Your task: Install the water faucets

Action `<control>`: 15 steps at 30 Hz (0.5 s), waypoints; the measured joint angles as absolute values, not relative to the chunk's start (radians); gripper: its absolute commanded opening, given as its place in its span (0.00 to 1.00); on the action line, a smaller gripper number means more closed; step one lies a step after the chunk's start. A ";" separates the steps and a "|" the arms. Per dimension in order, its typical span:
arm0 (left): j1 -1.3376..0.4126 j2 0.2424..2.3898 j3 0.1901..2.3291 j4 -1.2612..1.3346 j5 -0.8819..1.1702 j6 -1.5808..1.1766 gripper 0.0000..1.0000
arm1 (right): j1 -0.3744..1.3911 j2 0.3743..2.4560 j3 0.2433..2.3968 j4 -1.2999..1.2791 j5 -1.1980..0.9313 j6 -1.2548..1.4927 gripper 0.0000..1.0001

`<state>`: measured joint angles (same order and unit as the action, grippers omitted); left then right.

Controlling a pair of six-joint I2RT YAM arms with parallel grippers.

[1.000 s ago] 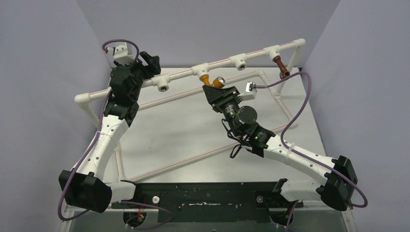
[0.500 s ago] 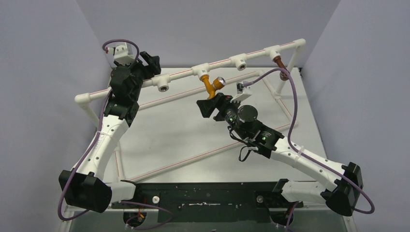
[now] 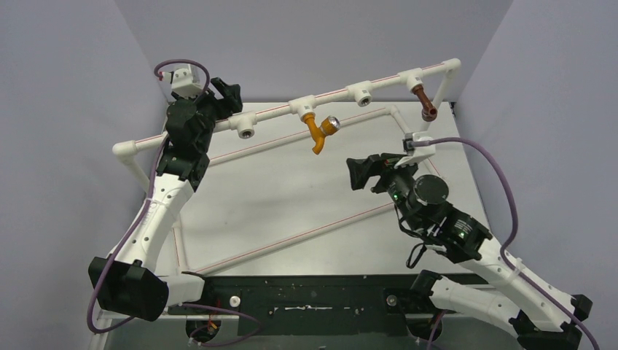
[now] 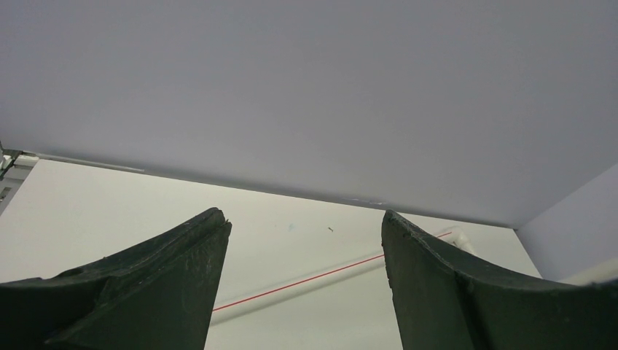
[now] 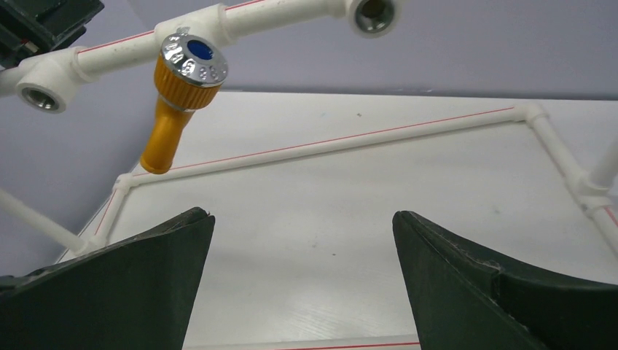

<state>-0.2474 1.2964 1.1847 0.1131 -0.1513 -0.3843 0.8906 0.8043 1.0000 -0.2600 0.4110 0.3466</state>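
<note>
The orange-yellow water faucet [image 3: 318,131] with its round silver end hangs from a white tee of the raised pipe rail [image 3: 335,95]; in the right wrist view the same faucet [image 5: 173,109] shows at upper left. The reddish-brown water faucet [image 3: 423,101] hangs from the tee near the rail's right end. My right gripper [image 3: 355,173] [image 5: 302,215] stands open and holds nothing, to the right of the orange faucet and nearer than it, clear of it. At the rail's left part my left gripper [image 3: 227,95] [image 4: 302,219] is open with nothing between its fingers.
Two tee sockets on the rail are unfilled, one [image 3: 362,94] between the faucets and one [image 3: 246,132] near the left gripper. The frame's lower pipes [image 3: 291,239] with red lines lie around and across the white table. Grey walls close in the back and sides.
My right gripper has opened, let go of the orange faucet and drawn back to the right and toward the near edge. The faucet stays hanging on its tee. The left arm has not moved.
</note>
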 measured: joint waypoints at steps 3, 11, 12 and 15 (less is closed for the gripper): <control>-0.247 1.296 1.193 0.099 -0.152 -0.391 0.74 | 0.890 0.693 0.962 -0.279 0.467 0.287 1.00; -0.247 1.343 1.328 -0.093 -0.121 -0.411 0.75 | 0.890 0.525 0.880 -0.293 0.610 0.199 1.00; -0.248 1.354 1.352 -0.127 -0.118 -0.407 0.75 | 0.890 0.523 0.866 -0.293 0.622 0.188 1.00; -0.263 1.388 1.417 -0.197 -0.097 -0.400 0.78 | 0.890 0.522 0.813 -0.293 0.656 0.157 1.00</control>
<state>-0.2630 1.3876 1.4174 -0.1970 -0.0967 -0.4000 0.8902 0.5224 0.8131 -0.2928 0.6556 0.1566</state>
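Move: My empty right hand has just left the yellow faucet, which hangs from its tee about 7 cm ahead, 12 cm to my left and 2 cm higher. The free tee beside it opens about 14 cm ahead, 1 cm left and 5 cm up; the red faucet is some 15 cm ahead and 16 cm right, a little above. From my left hand, reaching over the top pipe, the yellow faucet lies about 10 cm back, 23 cm right and 4 cm lower. I draw my right hand away from the yellow faucet, mostly to my right by about 9 cm, easing back a little at first and sinking at the end, with the fingers still wide open and the wrist swinging some 15 degrees clockwise. Near the end my left hand, open and empty over the top pipe, drifts right and tips its fingers down. ##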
